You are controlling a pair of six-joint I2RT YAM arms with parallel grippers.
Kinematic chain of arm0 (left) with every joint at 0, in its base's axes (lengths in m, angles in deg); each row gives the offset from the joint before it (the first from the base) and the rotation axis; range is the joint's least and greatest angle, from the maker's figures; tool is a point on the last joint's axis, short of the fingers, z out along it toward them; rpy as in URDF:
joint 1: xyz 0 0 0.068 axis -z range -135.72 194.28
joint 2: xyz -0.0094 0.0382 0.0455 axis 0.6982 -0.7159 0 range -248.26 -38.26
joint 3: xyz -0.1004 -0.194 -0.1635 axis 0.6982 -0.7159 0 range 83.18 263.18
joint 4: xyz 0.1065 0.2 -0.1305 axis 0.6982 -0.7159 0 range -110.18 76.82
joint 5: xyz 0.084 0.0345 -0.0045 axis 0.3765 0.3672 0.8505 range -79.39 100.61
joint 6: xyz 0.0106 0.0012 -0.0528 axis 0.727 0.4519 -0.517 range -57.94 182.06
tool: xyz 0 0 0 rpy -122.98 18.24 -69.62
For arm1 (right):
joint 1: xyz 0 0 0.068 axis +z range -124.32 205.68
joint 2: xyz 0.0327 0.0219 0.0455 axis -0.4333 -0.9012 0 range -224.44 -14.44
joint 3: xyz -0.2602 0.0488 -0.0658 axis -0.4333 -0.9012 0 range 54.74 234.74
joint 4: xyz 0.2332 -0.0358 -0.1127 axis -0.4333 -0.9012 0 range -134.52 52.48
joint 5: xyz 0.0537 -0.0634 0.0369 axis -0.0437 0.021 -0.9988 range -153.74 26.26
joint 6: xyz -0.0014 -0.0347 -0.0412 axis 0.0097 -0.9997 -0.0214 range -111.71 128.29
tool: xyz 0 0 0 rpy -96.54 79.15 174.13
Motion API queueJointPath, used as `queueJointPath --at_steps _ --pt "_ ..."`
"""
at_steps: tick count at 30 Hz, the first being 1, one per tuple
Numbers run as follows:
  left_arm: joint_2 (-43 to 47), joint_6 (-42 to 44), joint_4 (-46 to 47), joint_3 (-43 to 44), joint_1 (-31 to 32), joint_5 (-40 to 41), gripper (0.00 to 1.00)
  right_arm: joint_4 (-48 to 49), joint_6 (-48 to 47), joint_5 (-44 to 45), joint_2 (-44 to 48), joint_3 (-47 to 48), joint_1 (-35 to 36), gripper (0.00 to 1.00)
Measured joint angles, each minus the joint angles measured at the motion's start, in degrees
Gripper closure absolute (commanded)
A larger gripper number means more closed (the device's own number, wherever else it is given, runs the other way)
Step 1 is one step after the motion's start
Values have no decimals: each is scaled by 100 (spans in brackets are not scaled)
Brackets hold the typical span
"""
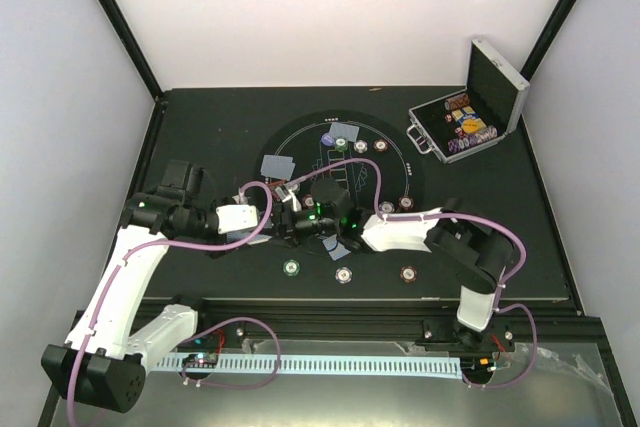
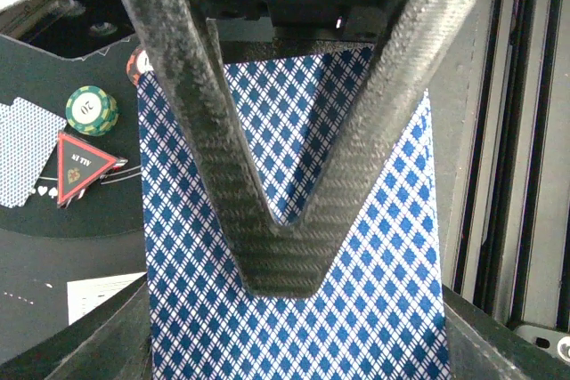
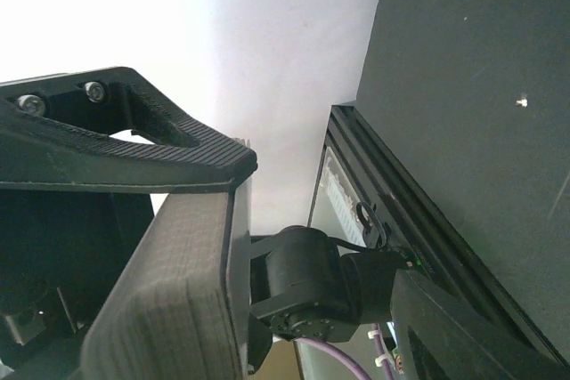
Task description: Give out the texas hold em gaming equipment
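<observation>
My left gripper (image 1: 298, 224) is shut on blue diamond-backed playing cards (image 2: 374, 291), which fill the left wrist view between its fingers (image 2: 285, 309). My right gripper (image 1: 328, 221) meets it tip to tip over the near half of the black mat (image 1: 300, 147). In the right wrist view its fingertips (image 3: 236, 180) are apart, with the thick deck of cards between them. Cards lie on the mat at the left (image 1: 278, 164), at the back (image 1: 346, 143) and just under the grippers (image 1: 340, 247). A green chip (image 2: 91, 109) and the red triangle marker (image 2: 82, 166) lie beside the held cards.
Single chips lie along the mat's near edge (image 1: 291, 268) (image 1: 343, 274) (image 1: 408, 272), more at the back (image 1: 361, 146) and right (image 1: 406, 204). A purple disc (image 1: 326, 139) sits at the back. The open silver case (image 1: 422, 139) with chips stands at the far right.
</observation>
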Motion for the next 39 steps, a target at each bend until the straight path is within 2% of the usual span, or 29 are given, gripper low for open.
queueJointPath --at_steps 14,31,39 --pt "0 0 -4 0 9 -17 98 -221 -236 26 435 -304 -199 45" --pt "0 2 -2 0 7 -7 98 -1172 -678 151 916 -286 -323 52" --pt "2 2 -2 0 7 -7 98 -1287 -688 133 1064 -269 -358 68"
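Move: The deck lies in the left hand, its middle about 3 cm right of that hand point and a little lower. From the right hand, pointing left with one finger over the deck's patterned face, that middle is some 2 cm left and 2 cm above. On the table, roughly 15 cm lower, the all-in triangle is about 10 cm straight ahead, the green 20 chip 11 cm ahead and 4 cm right, and the dealt cards 3 cm back and 17 cm right. Drawing to the right about 4 cm and slightly forward, the right hand trails its upper fingertip along the patterned face from mid-deck to the right-hand end, rising some 2 cm as it goes, more quickly at the last. Its fingers close steadily from roughly two-thirds open to about one-third. The left hand stays in place and keeps its grip on the deck's long sides. ##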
